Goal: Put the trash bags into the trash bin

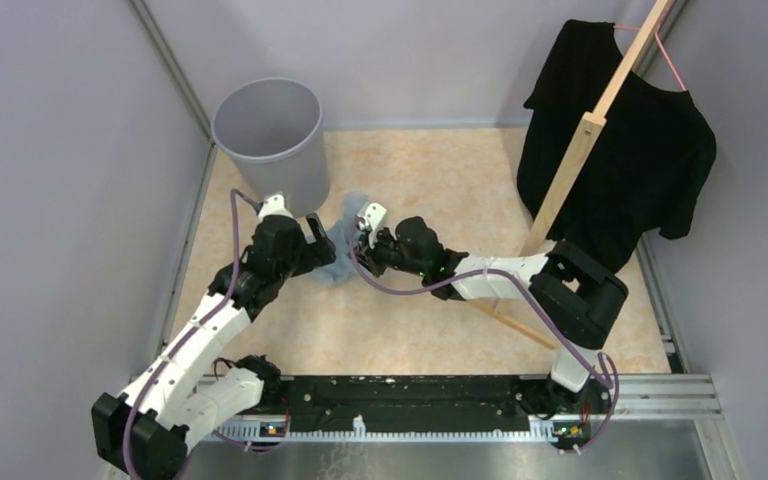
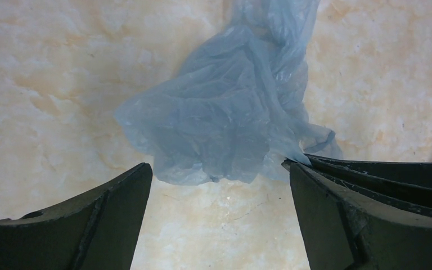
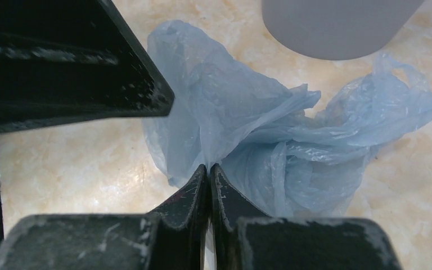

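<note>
The trash bags (image 3: 270,140) are a crumpled heap of pale blue film on the marbled floor, just in front of the grey trash bin (image 1: 270,130), whose base (image 3: 337,28) shows in the right wrist view. My right gripper (image 3: 209,169) is shut, pinching a fold of the film at its near edge. My left gripper (image 2: 216,167) is open, its fingers (image 2: 118,214) standing wide above the floor at the heap's (image 2: 230,118) other side, with nothing between them. From above, both grippers meet at the bags (image 1: 343,250), left (image 1: 315,238) and right (image 1: 365,225).
A black T-shirt (image 1: 640,160) hangs on a pink hanger from a leaning wooden pole (image 1: 580,150) at the back right. Grey walls close in the floor on three sides. The bin stands upright in the back left corner.
</note>
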Available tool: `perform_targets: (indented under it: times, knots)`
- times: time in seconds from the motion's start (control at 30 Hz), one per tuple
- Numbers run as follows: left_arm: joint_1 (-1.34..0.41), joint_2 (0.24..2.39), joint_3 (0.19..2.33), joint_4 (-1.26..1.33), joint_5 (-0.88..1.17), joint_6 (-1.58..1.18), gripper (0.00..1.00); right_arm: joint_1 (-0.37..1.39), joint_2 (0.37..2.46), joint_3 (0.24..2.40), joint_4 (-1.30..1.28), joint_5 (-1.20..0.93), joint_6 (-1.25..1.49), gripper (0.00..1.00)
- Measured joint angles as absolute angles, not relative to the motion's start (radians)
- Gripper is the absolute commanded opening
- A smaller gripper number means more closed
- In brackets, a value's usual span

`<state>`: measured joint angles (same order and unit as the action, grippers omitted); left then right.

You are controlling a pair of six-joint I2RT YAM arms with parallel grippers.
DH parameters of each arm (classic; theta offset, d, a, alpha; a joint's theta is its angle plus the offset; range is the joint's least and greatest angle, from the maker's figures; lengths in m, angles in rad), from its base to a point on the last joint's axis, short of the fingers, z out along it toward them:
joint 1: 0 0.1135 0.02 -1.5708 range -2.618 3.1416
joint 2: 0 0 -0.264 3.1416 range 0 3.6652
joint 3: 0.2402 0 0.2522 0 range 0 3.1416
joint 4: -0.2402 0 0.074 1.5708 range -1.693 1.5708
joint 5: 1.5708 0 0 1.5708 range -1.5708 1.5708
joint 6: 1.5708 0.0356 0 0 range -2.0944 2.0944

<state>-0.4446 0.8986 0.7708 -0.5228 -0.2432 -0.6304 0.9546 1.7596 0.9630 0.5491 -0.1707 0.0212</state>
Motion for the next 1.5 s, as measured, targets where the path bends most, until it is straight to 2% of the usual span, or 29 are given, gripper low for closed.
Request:
perform_targets:
  times: [0.17, 0.2, 0.37, 0.5, 0.53, 0.67, 0.83, 1.13, 1.5]
  knots:
    - [-0.41, 0.967, 0.772, -0.493, -0.164, -0.628, 0.98, 0.953, 1.76, 0.959, 0.574, -0.212, 0.021, 0.08]
    - [-0.4, 0.984, 0.772, -0.481, -0.148, -0.625, 0.95, 0.953, 1.76, 0.955, 0.585, -0.221, 0.02, 0.09]
    - [-0.342, 1.067, 0.772, -0.429, -0.112, -0.575, 0.59, 0.953, 1.76, 0.947, 0.599, -0.296, 0.018, 0.17]
    - [-0.287, 1.096, 0.772, -0.421, -0.091, -0.497, 0.27, 0.953, 1.76, 0.947, 0.603, -0.341, 0.007, 0.38]
    - [-0.281, 1.094, 0.772, -0.419, -0.087, -0.481, 0.22, 0.953, 1.76, 0.947, 0.607, -0.34, 0.004, 0.43]
    - [-0.273, 1.056, 0.773, -0.409, -0.05, -0.363, 0.15, 0.953, 1.758, 0.938, 0.623, -0.266, 0.001, 0.55]
    - [-0.273, 0.988, 0.773, -0.384, 0.044, -0.253, 0.01, 0.953, 1.721, 0.882, 0.65, -0.121, 0.006, 0.66]
    - [-0.273, 0.967, 0.765, -0.34, 0.168, -0.13, 0.0, 0.951, 1.663, 0.834, 0.694, 0.24, 0.081, 0.74]
    - [-0.273, 1.05, 0.764, -0.345, 0.242, -0.101, 0.0, 0.945, 1.641, 0.804, 0.723, 0.313, 0.102, 0.79]
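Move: The bag, still pinched at one edge in the right fingers, has its middle about 4 cm ahead of the open left hand, 2 cm to its right and 6 cm below. From the left hand the bin stands roughly 17 cm ahead and 8 cm to the left, its middle near hand height. From the right hand the bag's middle is some 3 cm ahead, 3 cm left and 5 cm below. Forward and down about 4 cm each, drifting a little left, the left hand reaches into the bag and pinches it shut, lifts about 5 cm while shifting right and turning some 30 degrees clockwise, then sinks again. The right hand eases back, opens and lets go, then swings forward and right, turning clockwise, its spread fingers still facing the bag. ##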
